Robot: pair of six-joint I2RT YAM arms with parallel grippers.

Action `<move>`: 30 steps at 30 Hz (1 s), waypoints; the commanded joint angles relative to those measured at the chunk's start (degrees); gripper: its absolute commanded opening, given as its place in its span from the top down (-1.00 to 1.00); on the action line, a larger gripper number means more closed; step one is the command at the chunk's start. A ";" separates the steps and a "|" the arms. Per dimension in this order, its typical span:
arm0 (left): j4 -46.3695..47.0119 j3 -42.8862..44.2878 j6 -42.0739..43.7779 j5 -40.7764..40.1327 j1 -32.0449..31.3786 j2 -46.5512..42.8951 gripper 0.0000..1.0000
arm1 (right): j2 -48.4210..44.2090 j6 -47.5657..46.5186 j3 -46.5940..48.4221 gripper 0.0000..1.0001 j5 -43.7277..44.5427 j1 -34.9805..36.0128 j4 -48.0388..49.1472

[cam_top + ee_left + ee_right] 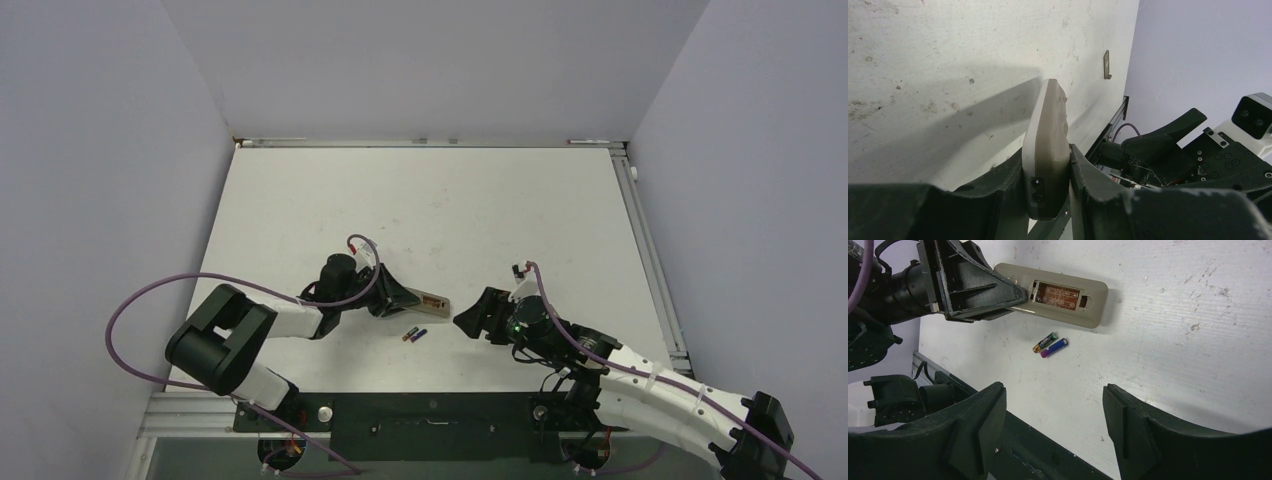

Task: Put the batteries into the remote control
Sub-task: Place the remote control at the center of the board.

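The remote control (428, 300) is held back-up above the white table, its battery recess (1058, 294) uncovered and showing a coppery inside. My left gripper (388, 296) is shut on the remote's left end; in the left wrist view the remote control (1048, 135) is pinched edge-on between the fingers (1093, 185). Two batteries (414, 334) lie side by side just in front of the remote, small purple-and-gold batteries (1050, 345) in the right wrist view. To their right my right gripper (470, 320) hovers open, jaws wide with nothing between them (1053, 392).
A small flat grey cover piece (1107, 64) lies farther right on the table. The black base rail (430, 425) runs along the near edge. A metal rail (650, 250) borders the table's right side. Grey walls close in the left, back and right.
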 commanded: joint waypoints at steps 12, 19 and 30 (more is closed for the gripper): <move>3.19 -0.44 1.60 -1.15 -0.29 2.48 0.15 | -1.96 -0.12 -0.21 -0.40 1.32 -0.46 0.18; -4.36 -0.40 4.86 -4.18 -0.39 -0.78 -0.13 | -1.78 -0.46 -0.07 -0.40 1.37 -0.46 -0.14; -21.49 2.14 11.56 -10.25 -0.39 -7.12 -0.22 | 0.22 -1.50 0.86 -0.41 2.40 -0.37 -1.26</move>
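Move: My left hand still grips the remote control near its left end, its battery side up; the remote's middle is about 3 cm right of the hand point, 1 cm back and 1 cm down. The spot on the board for it is some 2 cm right, 1 cm back and 4 cm below. The two batteries lie about 1 cm right, 7 cm back and 4 cm down. From my idle right hand the spot is roughly 9 cm left, 6 cm ahead and 9 cm below. I lower the remote control's held end about 1 cm towards the board with my left hand while opening the fingers, letting go of the pinch on it. Still opening until well apart, I then draw the hand some 3 cm left and another 2 cm down, rolling it about 10 degrees so its left side rises. ##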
